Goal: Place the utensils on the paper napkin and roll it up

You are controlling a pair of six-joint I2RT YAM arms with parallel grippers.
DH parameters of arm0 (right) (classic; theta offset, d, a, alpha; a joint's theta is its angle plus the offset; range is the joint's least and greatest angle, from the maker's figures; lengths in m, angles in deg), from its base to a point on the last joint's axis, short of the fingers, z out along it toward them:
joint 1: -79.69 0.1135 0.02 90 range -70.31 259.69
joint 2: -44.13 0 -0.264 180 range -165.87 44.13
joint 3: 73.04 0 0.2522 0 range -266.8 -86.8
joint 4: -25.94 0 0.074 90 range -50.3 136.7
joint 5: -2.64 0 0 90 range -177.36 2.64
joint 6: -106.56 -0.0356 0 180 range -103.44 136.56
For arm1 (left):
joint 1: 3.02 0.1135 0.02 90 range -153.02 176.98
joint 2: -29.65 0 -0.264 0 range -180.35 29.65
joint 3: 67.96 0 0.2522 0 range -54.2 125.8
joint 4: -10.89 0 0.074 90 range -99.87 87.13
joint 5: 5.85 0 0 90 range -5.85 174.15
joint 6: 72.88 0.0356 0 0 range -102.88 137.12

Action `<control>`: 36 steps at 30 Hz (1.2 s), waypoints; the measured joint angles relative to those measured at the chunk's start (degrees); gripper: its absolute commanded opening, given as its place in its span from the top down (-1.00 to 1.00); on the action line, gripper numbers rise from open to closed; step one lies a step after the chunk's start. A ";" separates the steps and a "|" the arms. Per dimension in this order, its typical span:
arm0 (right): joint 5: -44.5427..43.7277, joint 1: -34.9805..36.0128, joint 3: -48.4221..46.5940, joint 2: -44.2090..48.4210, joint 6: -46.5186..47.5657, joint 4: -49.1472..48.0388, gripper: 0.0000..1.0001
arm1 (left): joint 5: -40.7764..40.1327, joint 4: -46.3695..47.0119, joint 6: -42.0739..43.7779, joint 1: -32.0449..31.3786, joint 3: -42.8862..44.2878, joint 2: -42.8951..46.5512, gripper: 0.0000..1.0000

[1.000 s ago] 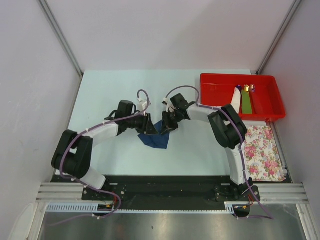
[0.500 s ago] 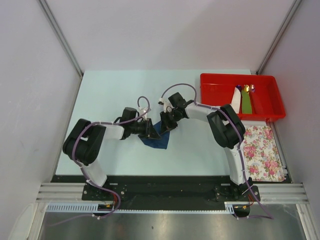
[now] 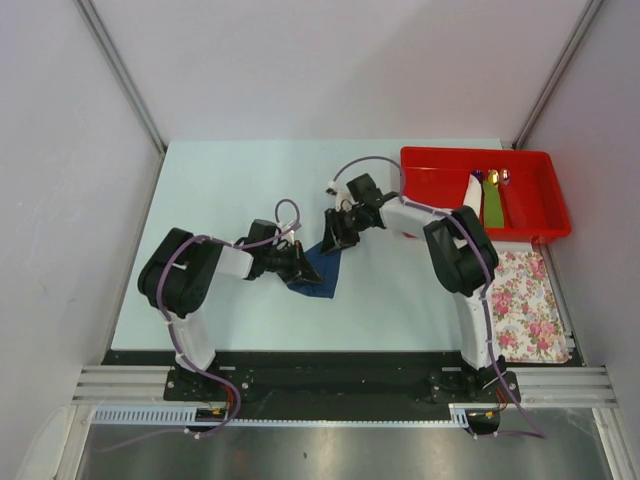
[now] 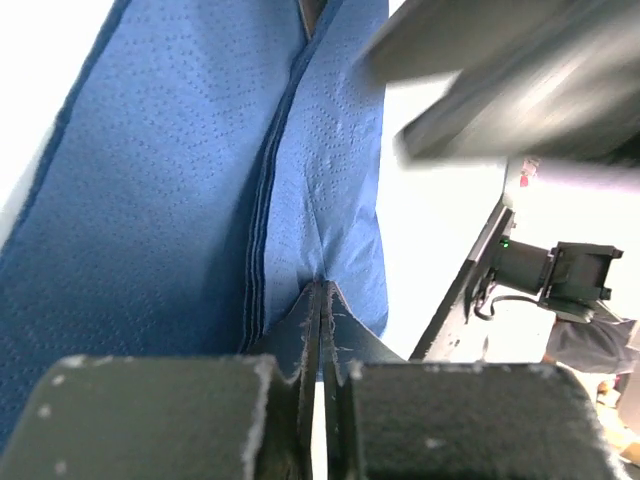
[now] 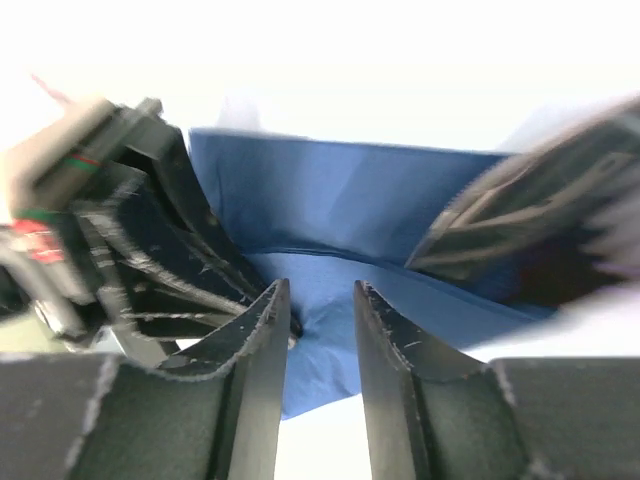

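The dark navy paper napkin (image 3: 322, 272) lies partly folded on the pale table between the two arms. My left gripper (image 3: 300, 270) reaches it from the left, low to the table. In the left wrist view the left gripper (image 4: 322, 288) is shut, pinching a fold of the napkin (image 4: 180, 200) at its tips. My right gripper (image 3: 333, 238) hovers at the napkin's far edge. In the right wrist view the right gripper (image 5: 320, 290) stands open, with the napkin (image 5: 350, 210) just past its tips. The utensils are in the red tray.
A red tray (image 3: 480, 152) at the back right holds a white piece, a green strip and gold-tipped pieces. A pink-flowered white cloth (image 3: 530, 300) lies in front of it. Grey walls close in both sides.
The left arm swung in lower and its jaws closed on the napkin's fold. The right gripper opened, let go of the napkin and shifted slightly up and toward the far side of the table.
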 measured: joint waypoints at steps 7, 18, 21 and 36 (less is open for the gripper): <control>-0.17 -6.54 0.00 6.29 -4.39 -3.74 0.47 | 0.79 0.79 -3.06 0.07 0.37 -1.18 1.00; -2.58 0.66 0.02 5.73 -3.04 -1.18 0.59 | 1.07 1.86 -6.54 -0.09 0.59 -2.29 1.00; -4.24 2.16 0.02 4.76 -2.32 -0.26 0.64 | 1.05 1.79 -6.56 -0.13 0.66 -2.29 1.00; -10.69 3.52 0.66 1.01 1.29 3.41 0.70 | 1.11 1.97 -6.75 -0.35 0.70 -1.86 0.14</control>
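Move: The right hand hangs over the napkin's folded flap: the flap edge it returns to lies about 2 cm below and 1 cm back. The bare utensil ends stick out some 5 cm ahead of the right hand, 1 cm to its left and 2 cm below. From the left hand, the flap edge under its shut fingertips is about 1 cm to the right and 1 cm below; the utensil ends are about 11 cm ahead and 4 cm to the right. Keep the left gripper's shut fingertips on the flap, easing only about 1 cm to the right, and start to part them at the very end. Meanwhile carry the right gripper on up and forward, some 6 cm up and 5 cm out and a little right, then swing it back and down about 8 cm onto the flap edge ahead of the left fingers, narrowing its fingers on the way. ##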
